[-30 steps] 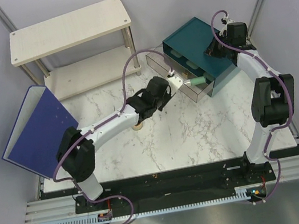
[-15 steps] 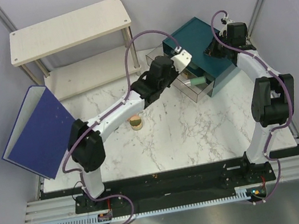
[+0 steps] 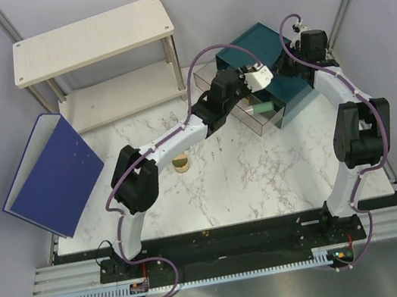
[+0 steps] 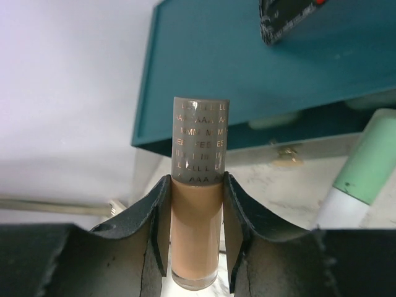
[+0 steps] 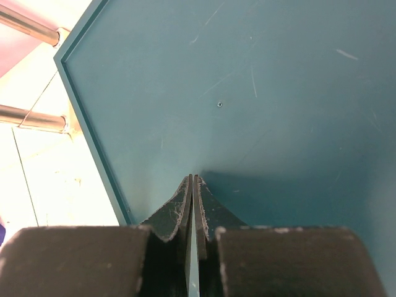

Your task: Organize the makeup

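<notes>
My left gripper (image 3: 256, 77) is shut on a makeup tube (image 4: 198, 185) with a peach body and a grey lettered cap, which stands upright between the fingers (image 4: 162, 204). It hovers over the open clear drawer (image 3: 246, 106) of the teal drawer box (image 3: 254, 46). A mint-green tube (image 3: 262, 109) lies in that drawer, seen at the right (image 4: 368, 164) in the left wrist view. A small round tin (image 3: 181, 164) sits on the marble table. My right gripper (image 5: 193, 179) is shut with nothing in it, its tips against the teal box top (image 5: 260, 93).
A light wooden two-level shelf (image 3: 91, 40) stands at the back left. A blue binder (image 3: 53, 174) leans at the table's left edge. The right arm (image 3: 356, 128) rises along the right side, its wrist over the box.
The left arm swung from the table's middle up and right to the drawer box, carrying the tube. The round tin it had covered now shows. The right arm has not moved.
</notes>
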Motion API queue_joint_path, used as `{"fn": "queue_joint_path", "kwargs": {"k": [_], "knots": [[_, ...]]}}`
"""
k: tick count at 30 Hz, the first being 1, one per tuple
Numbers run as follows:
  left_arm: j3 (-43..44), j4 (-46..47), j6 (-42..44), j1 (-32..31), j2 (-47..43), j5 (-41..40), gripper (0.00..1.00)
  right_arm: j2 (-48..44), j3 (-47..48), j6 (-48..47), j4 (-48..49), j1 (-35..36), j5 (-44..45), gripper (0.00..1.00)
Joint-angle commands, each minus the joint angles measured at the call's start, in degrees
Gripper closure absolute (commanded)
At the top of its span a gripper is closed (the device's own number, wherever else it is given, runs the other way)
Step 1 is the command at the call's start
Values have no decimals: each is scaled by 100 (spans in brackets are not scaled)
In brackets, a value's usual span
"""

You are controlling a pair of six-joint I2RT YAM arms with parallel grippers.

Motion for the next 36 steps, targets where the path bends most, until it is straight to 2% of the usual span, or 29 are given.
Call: {"fn": "queue_joint_path", "kwargs": {"k": [1, 13, 19, 20, 23, 26, 31, 33, 34, 35, 36], "knots": [[160, 914, 938, -38, 34, 367, 98, 317, -294, -40, -747, 65, -5, 90], [-1061, 950, 1590, -38, -256, 1150, 98, 370, -250, -39, -782, 65, -23, 90], [-870, 642, 1424, -38, -309, 1257, 96, 388, -259, -39, -773, 65, -23, 90], [-834, 642, 1406, -38, -300, 1213, 79, 388, -259, -31, -773, 65, -31, 90], [-746, 659, 1371, -38, -282, 1046, 46, 388, -259, -31, -782, 74, -40, 90], [-720, 694, 1371, -38, -282, 993, 38, 388, -259, -31, -773, 65, -31, 90], [-457, 870, 1213, -47, -309, 546, 32, 370, -276, -22, -764, 65, -31, 90], [-290, 1001, 1003, -47, -317, 273, 21, 353, -302, -39, -782, 74, -31, 90], [-141, 1081, 914, -38, -317, -129, 9, 353, -302, -39, -773, 65, -23, 90], [-61, 1142, 835, -38, -344, -367, 1, 353, -302, -39, -773, 74, -31, 90], [35, 1265, 669, -29, -370, -613, 0, 344, -302, -39, -773, 65, -14, 90]]}}
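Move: The left hand already holds the brown makeup tube over the open drawer; its drop spot lies about 2 cm back, 2 cm right and 8 cm below. The green tube already in the drawer is some 5 cm back, 4 cm right and 8 cm below the left hand, and the teal cabinet top's middle about 8 cm ahead, 7 cm right and 4 cm below. From the right hand, the drop spot is roughly 5 cm back, 8 cm left and 5 cm lower. The left fingers let go of the brown tube inside the drawer: after a slight rise the hand sinks to about 5 cm below its start, easing back and right and turning some 15 degrees clockwise, pauses, then opens wide. It then climbs away about 4 cm, drifting forward. The right hand stays shut at the cabinet top. ##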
